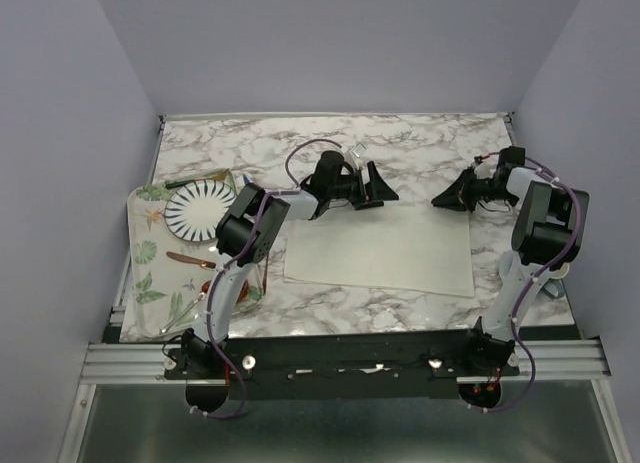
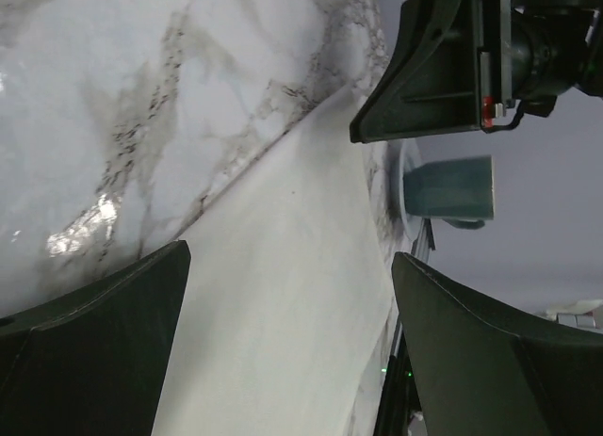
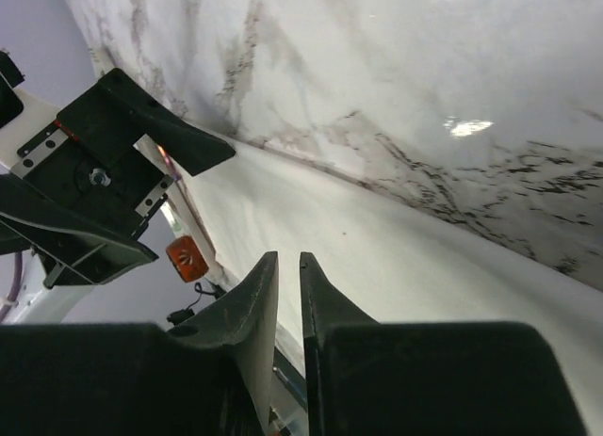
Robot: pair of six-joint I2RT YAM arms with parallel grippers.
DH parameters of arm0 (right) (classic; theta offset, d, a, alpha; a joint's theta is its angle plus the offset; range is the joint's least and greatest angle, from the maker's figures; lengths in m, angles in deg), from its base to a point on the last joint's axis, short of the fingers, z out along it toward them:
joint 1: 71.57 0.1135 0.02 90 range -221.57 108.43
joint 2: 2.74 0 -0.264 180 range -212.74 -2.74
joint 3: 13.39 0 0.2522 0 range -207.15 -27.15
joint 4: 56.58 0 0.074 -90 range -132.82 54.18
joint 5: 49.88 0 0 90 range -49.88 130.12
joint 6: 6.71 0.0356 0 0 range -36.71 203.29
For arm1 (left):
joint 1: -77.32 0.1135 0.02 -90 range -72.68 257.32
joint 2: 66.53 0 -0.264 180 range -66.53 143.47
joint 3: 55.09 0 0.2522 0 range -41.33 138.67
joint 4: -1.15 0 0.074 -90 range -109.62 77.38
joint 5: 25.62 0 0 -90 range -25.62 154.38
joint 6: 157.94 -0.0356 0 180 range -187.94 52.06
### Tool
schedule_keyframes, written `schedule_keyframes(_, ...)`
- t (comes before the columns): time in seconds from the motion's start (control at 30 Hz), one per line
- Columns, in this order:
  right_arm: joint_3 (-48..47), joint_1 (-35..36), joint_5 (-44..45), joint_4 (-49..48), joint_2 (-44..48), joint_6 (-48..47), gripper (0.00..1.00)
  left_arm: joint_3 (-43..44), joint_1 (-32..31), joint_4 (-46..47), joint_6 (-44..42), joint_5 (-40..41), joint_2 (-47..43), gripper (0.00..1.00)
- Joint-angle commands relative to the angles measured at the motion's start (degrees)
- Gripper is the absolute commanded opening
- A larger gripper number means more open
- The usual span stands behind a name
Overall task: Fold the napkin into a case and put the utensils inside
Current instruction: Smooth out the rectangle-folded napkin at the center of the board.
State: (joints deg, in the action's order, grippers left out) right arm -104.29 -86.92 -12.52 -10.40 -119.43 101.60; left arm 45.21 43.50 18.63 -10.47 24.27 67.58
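The cream napkin point(image 1: 385, 248) lies flat and unfolded in the middle of the marble table point(image 1: 420, 143). My left gripper point(image 1: 380, 186) hovers at the middle of its far edge, open wide, with the cloth point(image 2: 301, 219) showing between the fingers point(image 2: 104, 342). My right gripper point(image 1: 440, 199) is at the far right corner. Its jaws point(image 3: 289, 259) are almost together, leaving a thin slit above the napkin point(image 3: 396, 257); no cloth is visibly lifted. On the leafy placemat point(image 1: 145, 253) at the left lie a copper utensil point(image 1: 183, 257) and a slim dark one point(image 1: 195, 182), both too small to identify.
A white plate with black radial stripes point(image 1: 198, 210) sits on the placemat. A teal cup point(image 2: 450, 188) on a saucer stands at the table's right, behind the right arm. An orange object point(image 3: 187, 257) shows past the left arm. Purple walls close in the table.
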Motion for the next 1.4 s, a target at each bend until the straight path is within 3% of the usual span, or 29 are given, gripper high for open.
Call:
schedule_keyframes(0.0,-1.17,-0.12,9.39,2.47,-1.88,2.43,0.19,0.48,0.51,-5.31,-0.43,4.79,1.69,0.99)
schedule_keyframes(0.4,-3.63,-0.2,25.74,8.18,-3.99,4.37,0.01,-6.38,5.52,0.04,1.94,-1.26,0.72,0.99)
schedule_keyframes(0.67,-5.65,-0.2,33.91,10.55,-5.48,7.36,0.01,-9.11,8.68,-0.3,-0.86,-5.23,-2.17,0.99)
schedule_keyframes(0.87,-5.3,-0.2,34.62,10.73,-4.87,7.62,0.01,-13.24,12.37,-3.2,-3.15,-4.71,-5.34,0.99)
schedule_keyframes(1.1,-6.0,-0.2,34.36,11.43,-5.13,7.01,0.0,-16.14,19.4,-11.02,-11.76,-4.62,-8.77,0.99)
schedule_keyframes(1.23,-6.26,-0.2,34.36,12.05,-5.31,5.87,0.01,-14.39,21.95,-19.19,-22.64,-3.65,-10.88,0.99)
schedule_keyframes(1.37,-6.27,0.06,26.58,11.35,-3.65,2.27,0.01,-10.61,22.22,-27.97,-32.65,-0.67,-15.62,0.99)
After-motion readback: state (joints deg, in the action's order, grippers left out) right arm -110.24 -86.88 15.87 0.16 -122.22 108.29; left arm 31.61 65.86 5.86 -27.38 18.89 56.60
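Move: Some 24 cm to the left hand's left, about 3 cm farther out and 8 cm below, lies the napkin's far left corner; the napkin's middle is about 10 cm back from this hand, nearly in line sideways, and the copper fork lies roughly 30 cm left and 11 cm back. The napkin's far right corner is about 10 cm to the right hand's right, 1 cm farther out and 5 cm below; the napkin's middle is 13 cm left and 10 cm back. Sweeping left along the napkin's far edge, the wide-open left hand first sinks about 2 cm, then travels some 20 cm towards the far left corner, easing forward and gathering speed, its near finger brushing the cloth. Meanwhile the right hand goes right and down, shuts its nearly closed fingers, tips steeper by about 30 degrees and stays with its tips pressed on the cloth just inside the far right corner. ##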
